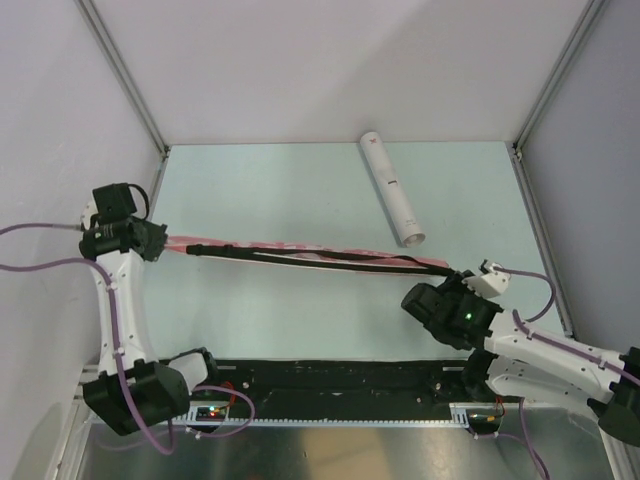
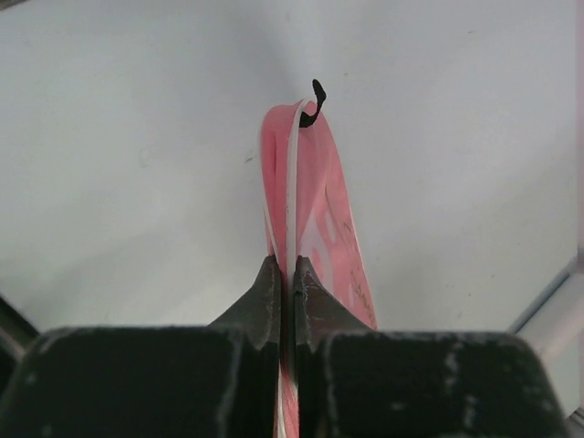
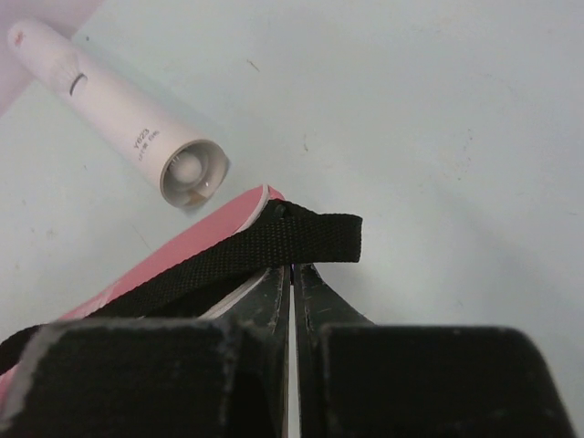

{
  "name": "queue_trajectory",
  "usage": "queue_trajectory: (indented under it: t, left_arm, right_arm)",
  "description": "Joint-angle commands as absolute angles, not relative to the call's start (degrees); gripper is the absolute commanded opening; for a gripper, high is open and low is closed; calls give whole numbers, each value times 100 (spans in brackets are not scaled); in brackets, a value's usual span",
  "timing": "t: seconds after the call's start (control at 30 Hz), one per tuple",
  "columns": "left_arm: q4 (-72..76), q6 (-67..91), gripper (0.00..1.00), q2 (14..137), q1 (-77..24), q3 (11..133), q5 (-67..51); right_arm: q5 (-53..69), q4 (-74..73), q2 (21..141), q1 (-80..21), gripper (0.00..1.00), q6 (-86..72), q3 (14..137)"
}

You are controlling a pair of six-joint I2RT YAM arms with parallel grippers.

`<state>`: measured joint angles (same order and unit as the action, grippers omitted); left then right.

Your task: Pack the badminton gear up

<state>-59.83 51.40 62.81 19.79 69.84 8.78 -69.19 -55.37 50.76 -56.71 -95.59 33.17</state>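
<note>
The pink bag [image 1: 222, 246] hangs stretched edge-on above the table between both arms, its black strap [image 1: 330, 258] running along it. My left gripper [image 1: 165, 243] is shut on the bag's left end; in the left wrist view the jaws [image 2: 286, 265] pinch the white-piped pink edge [image 2: 319, 182]. My right gripper [image 1: 462, 276] is shut on the bag's right end, where the strap's [image 3: 274, 239] loop lies across the fingertips [image 3: 291, 267] and the pink bag [image 3: 182, 246] trails left. The white tube [image 1: 392, 187] lies on the table behind, its open mouth [image 3: 192, 173] showing something pale inside.
Grey enclosure walls with metal corner posts [image 1: 125, 75] close in the back and sides. A black rail [image 1: 340, 378] runs along the near edge between the arm bases. The pale green tabletop [image 1: 270, 190] lies bare under and behind the bag.
</note>
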Motion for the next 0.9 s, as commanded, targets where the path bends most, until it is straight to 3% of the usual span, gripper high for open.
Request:
queue_trajectory:
  t: [0.0, 0.13, 0.27, 0.4, 0.47, 0.6, 0.8, 0.87]
  left_arm:
    - [-4254, 4330, 0, 6486, 2184, 6992, 1289]
    - [-3712, 4014, 0, 6725, 2188, 6983, 885]
    - [-2818, 3915, 0, 6986, 2184, 6776, -374]
    - [-2343, 3903, 0, 7312, 2188, 6597, -937]
    - [-2308, 3832, 3, 7477, 2188, 6580, -1010]
    - [-2303, 3669, 30, 7669, 2188, 6556, -1120]
    - [-2340, 3495, 91, 7519, 2188, 6454, -926]
    - [-2396, 3409, 98, 7401, 2164, 6430, -785]
  right_arm:
    - [-6885, -4952, 4639, -5127, 0, -7210, 3199]
    - [-5586, -3784, 4123, -4189, 0, -5537, 2949]
    - [-3874, -2652, 3658, -3701, 0, -4286, 2662]
    - [-2987, -2674, 3384, -3676, 1, -4256, 2636]
    - [-2744, -2747, 3206, -3674, 9, -4329, 2645]
    - [-2363, -2894, 2968, -3655, 30, -4375, 2823]
    - [-1744, -3010, 3057, -3641, 65, -4227, 3264]
    - [-1594, -3128, 3205, -3650, 80, -4049, 3448]
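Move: Both closed grippers hold the bag stretched on edge between them, its middle about 36 cm to the left hand's right, 2 cm back and 12 cm below; from the right hand about 36 cm left, 1 cm ahead, 4 cm below. The bare table patch to lay it on centres roughly 33 cm right, 7 cm ahead and 22 cm below the left hand, or 39 cm left, 10 cm ahead and 13 cm below the right. The shuttle tube's middle lies about 35 cm ahead of the right hand, 17 cm left, 10 cm below. Forward goes the left hand, some 12 cm and sinking slightly, swinging the bag's wide end out over the table while turning clockwise about 20 degrees. The right hand dips about 2 cm with the narrow end, turning counter-clockwise. Both then open wide and let go of the bag; the right carries on about 5 cm to the left, rising clear and turning further. ##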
